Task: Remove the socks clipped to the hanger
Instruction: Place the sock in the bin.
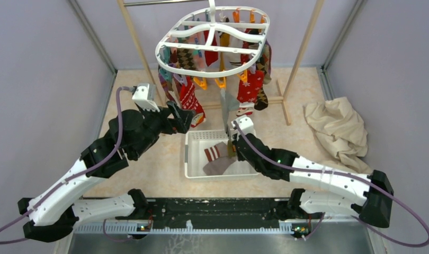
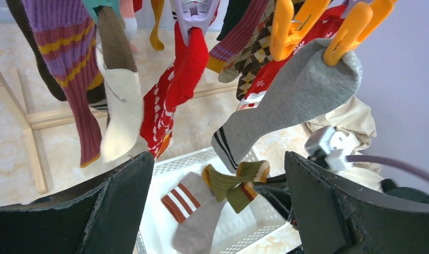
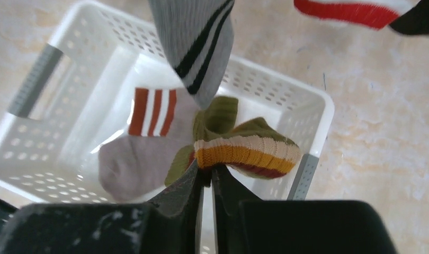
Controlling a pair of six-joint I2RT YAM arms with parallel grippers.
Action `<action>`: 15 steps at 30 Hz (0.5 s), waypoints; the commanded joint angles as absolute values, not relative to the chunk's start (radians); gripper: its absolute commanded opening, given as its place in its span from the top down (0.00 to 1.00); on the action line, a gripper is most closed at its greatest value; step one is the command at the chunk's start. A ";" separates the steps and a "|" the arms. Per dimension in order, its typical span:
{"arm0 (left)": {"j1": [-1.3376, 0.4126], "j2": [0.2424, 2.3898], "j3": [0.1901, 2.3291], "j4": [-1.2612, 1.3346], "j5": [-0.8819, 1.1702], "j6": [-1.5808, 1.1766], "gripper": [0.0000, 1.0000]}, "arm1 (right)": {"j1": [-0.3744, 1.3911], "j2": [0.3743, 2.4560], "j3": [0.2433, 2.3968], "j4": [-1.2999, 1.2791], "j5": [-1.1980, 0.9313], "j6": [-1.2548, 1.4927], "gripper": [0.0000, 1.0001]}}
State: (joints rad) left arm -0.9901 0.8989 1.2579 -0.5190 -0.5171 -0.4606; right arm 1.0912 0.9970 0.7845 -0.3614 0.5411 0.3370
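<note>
The white oval hanger [image 1: 160,50] hangs at the back with several socks clipped under it, among them a red patterned sock [image 1: 190,98] and a grey sock [image 1: 226,100]. My left gripper [image 1: 183,117] is open just below the red sock, touching nothing. In the left wrist view its wide-apart fingers [image 2: 112,206] frame the grey sock [image 2: 297,100] held by an orange clip [image 2: 347,32]. My right gripper [image 3: 207,172] is shut on a green sock [image 3: 244,148] with a cream, yellow and red cuff, held over the white basket [image 3: 307,106].
A grey sock with rust stripes [image 3: 133,153] lies in the basket [image 1: 194,169]. Wooden rack poles [image 1: 135,39] stand either side of the hanger. A crumpled cream cloth [image 1: 339,129] lies at the right. Pale lavender walls close in both sides.
</note>
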 commanded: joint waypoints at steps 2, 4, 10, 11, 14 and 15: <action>-0.986 0.870 1.256 -0.544 -0.540 -0.474 0.01 | 1.101 1.044 0.684 -0.269 0.553 0.414 0.78; -0.986 0.865 1.255 -0.544 -0.538 -0.474 0.01 | 1.102 1.059 0.640 -0.235 0.545 0.437 0.65; -0.986 0.852 1.266 -0.561 -0.567 -0.465 0.01 | 1.101 1.081 0.622 -0.232 0.539 0.452 0.49; -0.986 0.848 1.266 -0.566 -0.578 -0.465 0.01 | 1.101 1.070 0.637 -0.244 0.539 0.441 0.47; -0.986 0.831 1.259 -0.592 -0.631 -0.472 0.01 | 1.103 1.012 0.682 -0.270 0.514 0.379 0.45; -0.986 0.827 1.256 -0.606 -0.652 -0.477 0.01 | 1.104 0.993 0.697 -0.271 0.495 0.351 0.44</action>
State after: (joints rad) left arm -0.9901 0.8566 1.2579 -0.5591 -0.5686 -0.4709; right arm 1.0912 1.0763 0.6052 -0.3000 0.5228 0.4202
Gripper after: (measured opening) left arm 0.987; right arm 0.548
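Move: The bin, where the olive striped sock held in the right fingers is going, has its middle about 2 cm ahead, 6 cm left and 13 cm below the right hand. The grey sock with the striped cuff already lies in the bin, level with the hand, some 8 cm left and 15 cm down. A grey sock hangs about 8 cm ahead, 2 cm left and 8 cm up. From the left hand the bin is roughly 14 cm right, 1 cm ahead and 33 cm below. The olive striped sock is lowered into the right-hand part of the bin as the right hand sinks about 9 cm, with a slight drift back and right. The right fingers open to a little over half while the hand goes down and tips some 10 degrees nose-down, letting go of the sock; at the very end the hand begins to rise. The left hand, still open, eases about 2 cm left. ##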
